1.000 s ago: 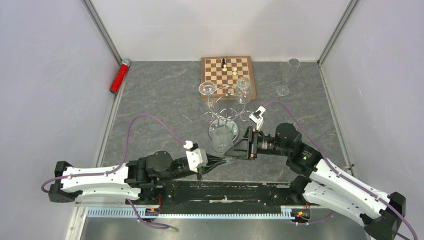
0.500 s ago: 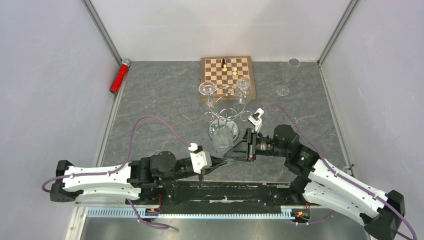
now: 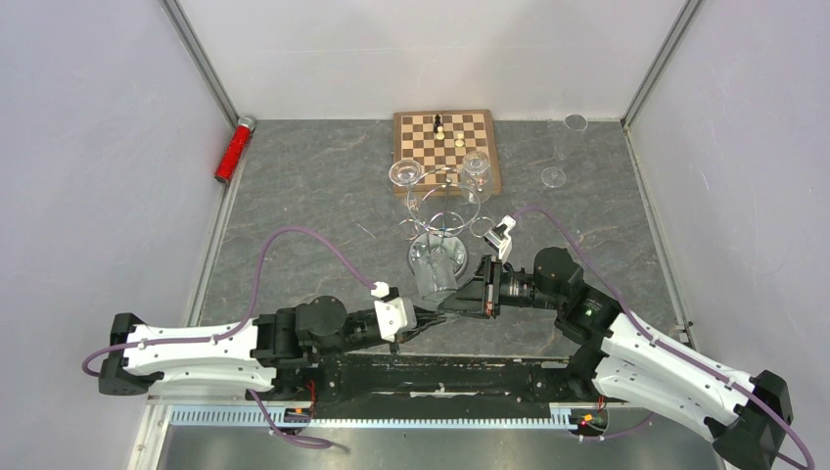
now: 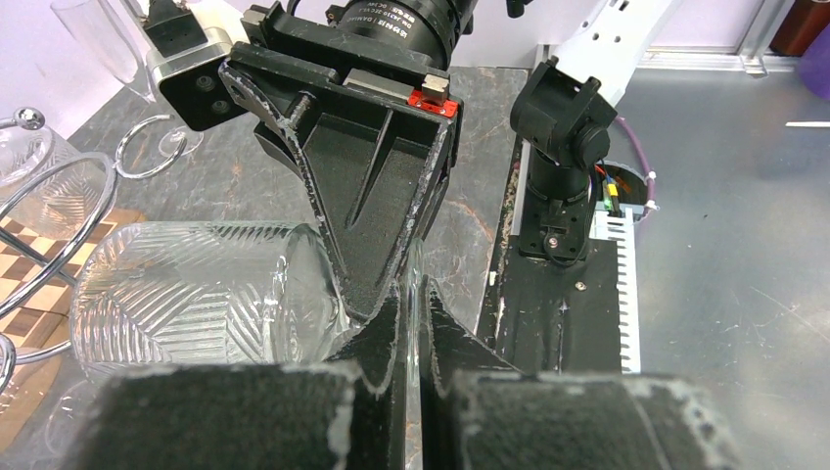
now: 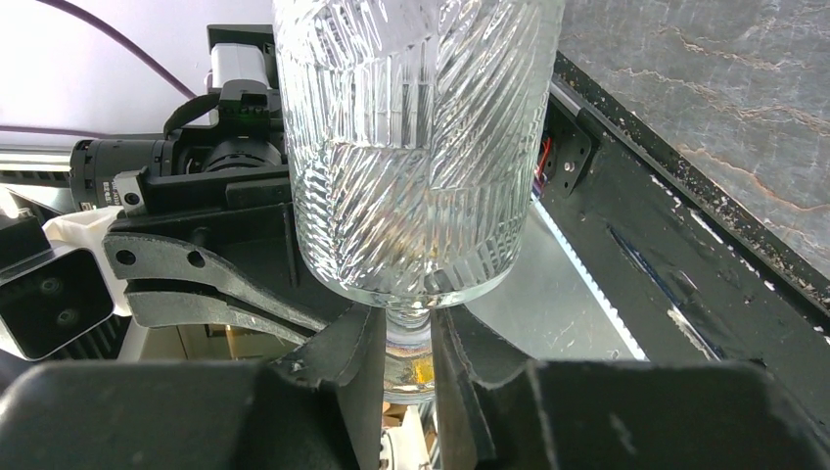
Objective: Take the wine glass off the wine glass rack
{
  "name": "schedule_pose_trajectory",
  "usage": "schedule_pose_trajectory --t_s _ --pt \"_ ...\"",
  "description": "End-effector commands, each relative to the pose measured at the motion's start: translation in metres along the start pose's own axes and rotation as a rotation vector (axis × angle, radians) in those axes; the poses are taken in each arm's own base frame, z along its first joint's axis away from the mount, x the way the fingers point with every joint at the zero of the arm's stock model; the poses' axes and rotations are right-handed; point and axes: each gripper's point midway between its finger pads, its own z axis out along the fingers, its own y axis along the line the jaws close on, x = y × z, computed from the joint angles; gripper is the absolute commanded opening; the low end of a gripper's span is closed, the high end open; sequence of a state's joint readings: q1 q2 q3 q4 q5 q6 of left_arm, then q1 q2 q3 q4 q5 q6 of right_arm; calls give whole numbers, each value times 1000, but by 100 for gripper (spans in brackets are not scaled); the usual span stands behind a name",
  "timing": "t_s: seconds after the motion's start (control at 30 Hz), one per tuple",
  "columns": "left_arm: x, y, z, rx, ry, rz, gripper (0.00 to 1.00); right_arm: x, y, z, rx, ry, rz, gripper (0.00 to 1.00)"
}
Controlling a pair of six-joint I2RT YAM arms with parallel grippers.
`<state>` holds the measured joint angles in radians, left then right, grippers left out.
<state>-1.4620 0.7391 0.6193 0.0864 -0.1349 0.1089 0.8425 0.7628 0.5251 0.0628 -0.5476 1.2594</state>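
Observation:
A clear cut-pattern wine glass point(image 3: 436, 277) hangs between my two grippers, just in front of the chrome wine glass rack point(image 3: 442, 211), its bowl point(image 4: 186, 294) pointing toward the rack. My left gripper point(image 3: 423, 318) is shut on the thin edge of the glass's foot point(image 4: 413, 294). From the right, my right gripper point(image 3: 452, 302) reaches in. Its fingers point(image 5: 357, 357) press on both sides of the short stem point(image 5: 408, 338), directly under the bowl point(image 5: 416, 147). The right gripper's own midpoint point(image 5: 408, 345) lies on that stem.
Two more glasses point(image 3: 404, 173) point(image 3: 477, 163) hang on the rack's far side. Behind it lies a wooden chessboard point(image 3: 445, 142) with a few pieces. A red cylinder point(image 3: 233, 149) lies by the left wall. One tall clear glass stands at the back right.
The right gripper's fingers have closed in onto the stem. The left arm has shifted slightly right, still holding the foot. The glass has barely moved.

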Motion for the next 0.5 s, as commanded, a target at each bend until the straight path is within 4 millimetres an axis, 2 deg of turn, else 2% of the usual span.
schedule_pose_trajectory --t_s 0.0,0.2,0.27,0.33,0.47 --pt "-57 -4 6 24 -198 -6 2 -2 21 0 -88 -20 -73 0" --pt "-50 -5 11 24 -153 -16 3 -4 26 -1 -100 -28 -101 0" --pt "-48 -5 12 25 -142 -18 10 -4 28 -1 -107 -31 -111 0" --pt "-49 -5 11 22 -139 -22 23 -5 30 -2 -114 -35 -122 0" --pt "-49 -3 9 16 -121 -28 35 -4 33 -3 -134 -41 -141 0"
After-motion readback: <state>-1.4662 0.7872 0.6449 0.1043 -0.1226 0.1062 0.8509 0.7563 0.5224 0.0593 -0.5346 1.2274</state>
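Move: The wine glass lies nearly level off the rack, bowl forward, with its middle about 7 cm ahead of the left hand and 4 cm ahead and 1 cm left of the right; the left fingers grip its foot, the right ones its stem. From the left hand, the rack stands some 18 cm ahead and 8 cm lower, and its hanging glasses are roughly 25 cm ahead, one 7 cm left, the other 6 cm right, both 5 cm lower. The right hand stays put and keeps its pinch on the stem between bowl and foot, so that it alone carries the glass as the left fingers let go of the foot, opening from nearly shut to about a third of their range. Before that the left hand eases about half a centimetre down with the glass, then, as its fingers part, it rises a little and edges right, about 1 cm in all, so that the open fingers still straddle the edge of the foot. ##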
